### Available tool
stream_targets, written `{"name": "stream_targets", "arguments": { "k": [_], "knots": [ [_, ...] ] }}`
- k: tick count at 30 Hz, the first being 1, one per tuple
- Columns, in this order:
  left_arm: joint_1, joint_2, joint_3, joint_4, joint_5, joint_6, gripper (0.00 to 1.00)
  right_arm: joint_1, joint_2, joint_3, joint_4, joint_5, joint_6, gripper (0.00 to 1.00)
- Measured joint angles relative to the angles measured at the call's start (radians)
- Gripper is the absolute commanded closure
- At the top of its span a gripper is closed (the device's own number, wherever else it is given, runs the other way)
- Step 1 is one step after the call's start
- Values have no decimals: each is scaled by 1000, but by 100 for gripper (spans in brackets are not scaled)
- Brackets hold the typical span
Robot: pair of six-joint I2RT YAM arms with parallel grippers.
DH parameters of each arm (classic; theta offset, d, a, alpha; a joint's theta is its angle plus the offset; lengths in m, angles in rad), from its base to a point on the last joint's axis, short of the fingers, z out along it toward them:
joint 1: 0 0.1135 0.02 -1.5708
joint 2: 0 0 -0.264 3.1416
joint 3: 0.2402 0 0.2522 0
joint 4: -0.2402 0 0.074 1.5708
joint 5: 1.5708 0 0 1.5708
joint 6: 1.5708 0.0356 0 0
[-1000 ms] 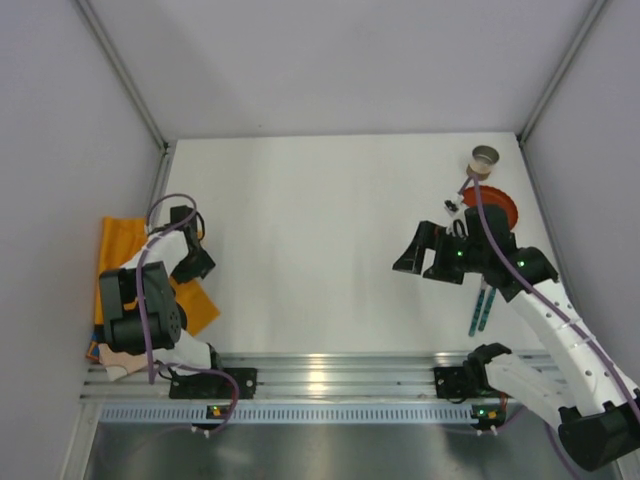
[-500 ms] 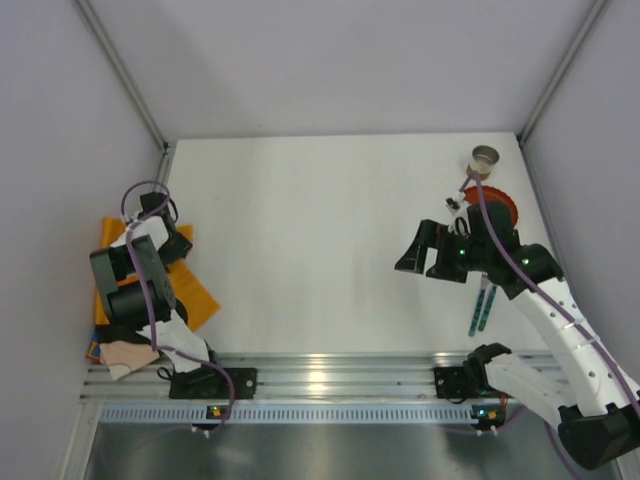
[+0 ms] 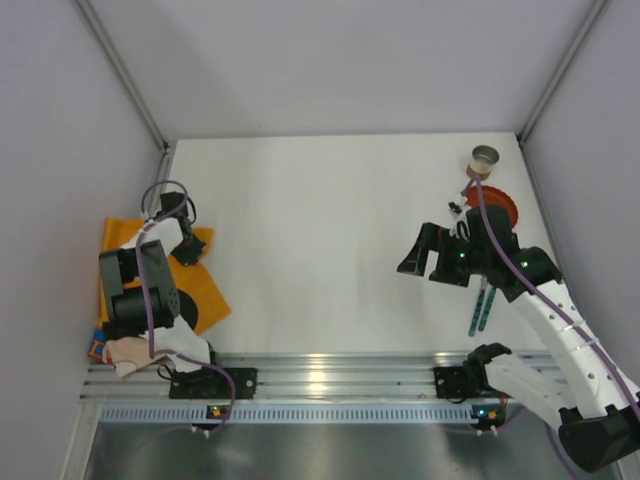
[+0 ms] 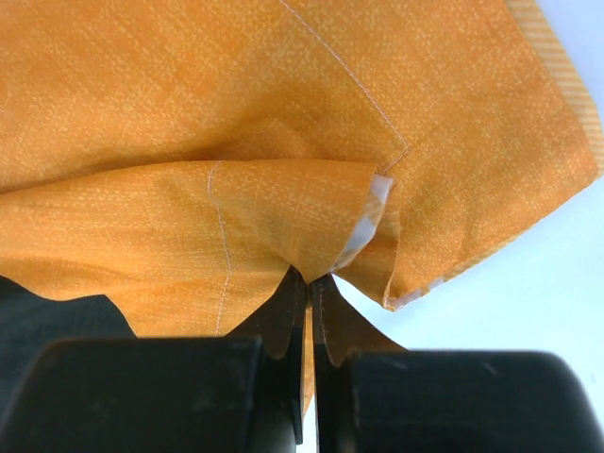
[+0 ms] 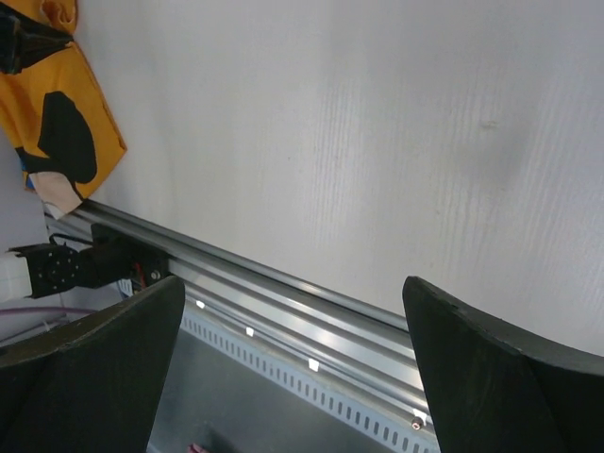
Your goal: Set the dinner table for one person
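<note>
The white dinner table (image 3: 320, 220) has a ribbed aluminium rail (image 3: 330, 375) along its near edge. An orange cloth placemat (image 3: 205, 300) lies rumpled at the table's left edge. My left gripper (image 3: 188, 245) is shut on a fold of it. In the left wrist view the fingertips (image 4: 294, 288) pinch a peak of the orange cloth (image 4: 236, 142). My right gripper (image 3: 424, 265) is open and empty above the table's right half. In the right wrist view it (image 5: 293, 283) hangs over the rail (image 5: 283, 293), with the placemat (image 5: 57, 113) far off.
At the back right stand a small metal cup (image 3: 485, 158) and a red plate (image 3: 497, 208), partly hidden by the right arm. Teal-handled cutlery (image 3: 480, 308) lies near the right front. A pale cloth (image 3: 125, 352) lies by the left arm's base.
My left gripper moved left onto the placemat, then back to the right with the cloth pinched; the orange cloth now reaches further onto the table. The right arm has barely moved.
</note>
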Motion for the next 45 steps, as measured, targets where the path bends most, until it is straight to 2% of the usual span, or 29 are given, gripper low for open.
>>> {"name": "stream_targets", "arguments": {
  "k": [4, 8, 11, 14, 18, 23, 27, 28, 29, 30, 33, 38, 42, 45],
  "knots": [
    [-193, 7, 29, -87, -4, -55, 100, 0, -18, -17, 0, 13, 1, 0],
    [-459, 65, 141, -174, 16, -126, 100, 0, -39, -27, -1, 24, 3, 0],
    [-622, 154, 280, -223, 27, -170, 100, 0, -61, -26, 0, 35, 11, 0],
    [-756, 297, 487, -278, 29, -201, 100, 0, -90, -27, 0, 46, 20, 0],
    [-875, 478, 759, -333, 54, -227, 100, 0, -130, -27, -2, 61, 27, 0],
    [-954, 641, 1054, -387, 144, -259, 100, 0, -164, -26, -18, 82, 34, 0],
    [-964, 696, 1144, -373, 241, -298, 100, 0, -187, -26, -43, 105, 38, 0],
    [-966, 700, 1144, -364, 271, -306, 94, 0, -191, -26, -50, 113, 40, 0],
    [-968, 705, 1144, -346, 319, -319, 65, 0, -193, -26, -55, 118, 43, 0],
    [-968, 710, 1144, -321, 357, -325, 2, 0, -193, -26, -61, 124, 43, 0],
    [-983, 729, 1144, -193, 501, -372, 2, 0, -197, -26, -71, 136, 46, 0],
    [-1025, 714, 1136, 5, 655, -430, 1, 0, -182, -26, -71, 140, 46, 0],
    [-1023, 618, 1094, 83, 705, -465, 2, 0, -159, -50, -28, 121, 56, 0],
    [-973, 484, 1037, 102, 711, -475, 1, 0, -132, -126, 50, 80, 77, 0]
  ]
}}
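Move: The left hand, low over the table, already pinches an edge of the orange placemat. The bare table it is taken to lies about 50 cm to its right and 6 cm ahead. The brown plate stands some 75 cm right and 11 cm ahead, the metal cup 75 cm right and 22 cm ahead, the fork and spoon 74 cm right and 11 cm back. From the idle right hand, that bare spot is about 22 cm ahead, 7 cm left and 20 cm below. Sweeping fast to the right, low and slightly forward, the left hand drags the pinched placemat edge about 50 cm towards the plate, turning clockwise and rising only about 4 cm. It then opens wide, lets go, carries on right briefly and lifts steeply, rolling until the fingers point out to the right. The open right hand drifts about 3 cm right and partly returns. ##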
